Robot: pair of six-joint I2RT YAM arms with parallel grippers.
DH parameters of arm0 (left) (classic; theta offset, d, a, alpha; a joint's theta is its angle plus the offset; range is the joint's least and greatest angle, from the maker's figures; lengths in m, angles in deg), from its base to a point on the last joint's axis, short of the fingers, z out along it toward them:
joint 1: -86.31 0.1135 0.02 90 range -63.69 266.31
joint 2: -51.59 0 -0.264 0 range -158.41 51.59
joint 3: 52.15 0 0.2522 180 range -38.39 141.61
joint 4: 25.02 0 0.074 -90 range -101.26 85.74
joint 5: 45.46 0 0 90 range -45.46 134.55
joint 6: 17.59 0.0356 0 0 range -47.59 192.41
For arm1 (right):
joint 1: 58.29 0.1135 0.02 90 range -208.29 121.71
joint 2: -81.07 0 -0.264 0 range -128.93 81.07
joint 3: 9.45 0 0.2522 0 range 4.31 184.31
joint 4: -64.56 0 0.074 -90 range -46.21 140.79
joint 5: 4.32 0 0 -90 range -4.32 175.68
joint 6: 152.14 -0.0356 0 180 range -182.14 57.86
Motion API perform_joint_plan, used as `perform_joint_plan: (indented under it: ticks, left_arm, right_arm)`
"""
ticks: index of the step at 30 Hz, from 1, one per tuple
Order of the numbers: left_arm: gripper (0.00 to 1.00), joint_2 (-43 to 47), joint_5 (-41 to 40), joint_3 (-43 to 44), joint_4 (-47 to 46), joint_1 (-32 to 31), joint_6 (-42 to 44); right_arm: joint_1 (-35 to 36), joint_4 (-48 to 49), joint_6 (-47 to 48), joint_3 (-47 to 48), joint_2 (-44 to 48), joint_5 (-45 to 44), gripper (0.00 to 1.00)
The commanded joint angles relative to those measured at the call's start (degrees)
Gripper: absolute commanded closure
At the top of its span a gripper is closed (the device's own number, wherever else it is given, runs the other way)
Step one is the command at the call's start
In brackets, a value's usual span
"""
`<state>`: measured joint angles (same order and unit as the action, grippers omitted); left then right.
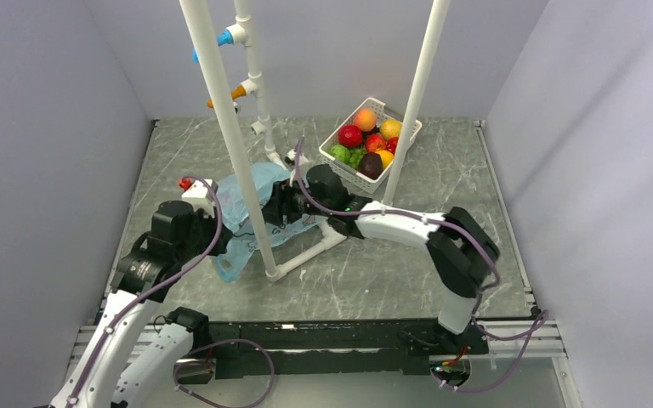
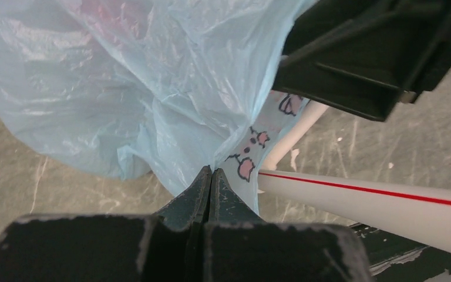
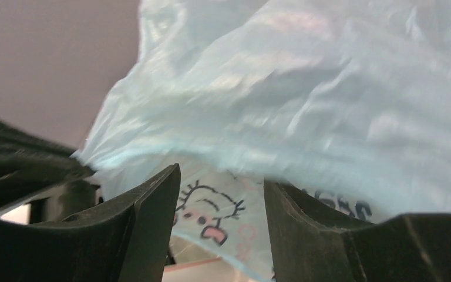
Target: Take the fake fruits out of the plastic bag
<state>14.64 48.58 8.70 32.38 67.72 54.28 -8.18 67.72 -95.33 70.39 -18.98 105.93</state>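
Observation:
The light-blue plastic bag (image 1: pixel 231 214) is held up off the table between my two grippers. My left gripper (image 1: pixel 211 197) is shut on the bag's edge; in the left wrist view the film (image 2: pixel 123 88) rises straight out of the closed fingertips (image 2: pixel 211 171). My right gripper (image 1: pixel 279 208) reaches in from the right. Its jaws (image 3: pixel 222 175) stand apart, with the bag's printed cartoon panel (image 3: pixel 211 208) between them. A reddish shape (image 2: pixel 103 14) shows faintly through the film; I cannot tell whether it is one of the fake fruits. No fruit lies bare near the bag.
A white pipe frame stands over the bag: an upright (image 1: pixel 236 153) crosses in front of it and a base pipe (image 1: pixel 315 246) runs under my right arm. A white slotted basket (image 1: pixel 395 149) at the back holds several coloured fruits. Grey walls close in both sides.

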Motion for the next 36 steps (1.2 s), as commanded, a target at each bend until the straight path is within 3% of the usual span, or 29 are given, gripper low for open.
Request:
perform_joint_plan:
  ticks: [1,17,24,31,36]
  left_arm:
    - [1.0,-1.4,-3.8,0.9,2.1,-0.2,-0.2]
    - [1.0,3.2,-3.3,-2.5,-3.0,-0.2,0.3]
    - [1.0,-5.4,7.0,1.3,-10.8,-0.2,-2.4]
    - [1.0,-19.4,18.8,14.8,-10.9,-1.0,-5.1]
    - [1.0,-15.2,18.9,15.7,-9.9,-3.7,-6.6]
  right_arm:
    - [0.8,5.6,1.5,6.3,-6.7,-2.1,0.43]
    - [2.3,18.5,2.4,13.6,-22.2,-6.7,0.4]
    - [0.8,16.5,2.5,10.8,-19.2,-12.7,0.39]
    - [-2.5,12.2,3.5,5.5,-11.4,-14.1,0.38]
    - [-2.3,11.1,4.5,0.8,-5.2,-13.8,0.38]
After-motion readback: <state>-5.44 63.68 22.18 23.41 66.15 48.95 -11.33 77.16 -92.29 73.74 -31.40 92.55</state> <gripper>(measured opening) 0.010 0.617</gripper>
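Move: The fruits still in the bag lie about 7 cm ahead of the right hand, 10 cm to its left and 10 cm below. From the same hand, the white basket's middle is some 18 cm ahead, 26 cm to the right and 13 cm below. From the left hand, which already pinches the bag's rim, those fruits are roughly 14 cm straight ahead and 12 cm below, and the foot of the left white post is about 10 cm back and 9 cm to the right. The right hand, its fingers staying a bit over half open, works into the bag mouth, dipping about 8 cm while pushing left and forward under the upper sheet, then swinging back right as it keeps going forward, turning some 15 degrees clockwise and rising slightly at the end. The left hand keeps its pinch on the rim and barely shifts at first, then sweeps right, forward and up across the bag, rolling its left side down and turning clockwise as it draws the rim along. ##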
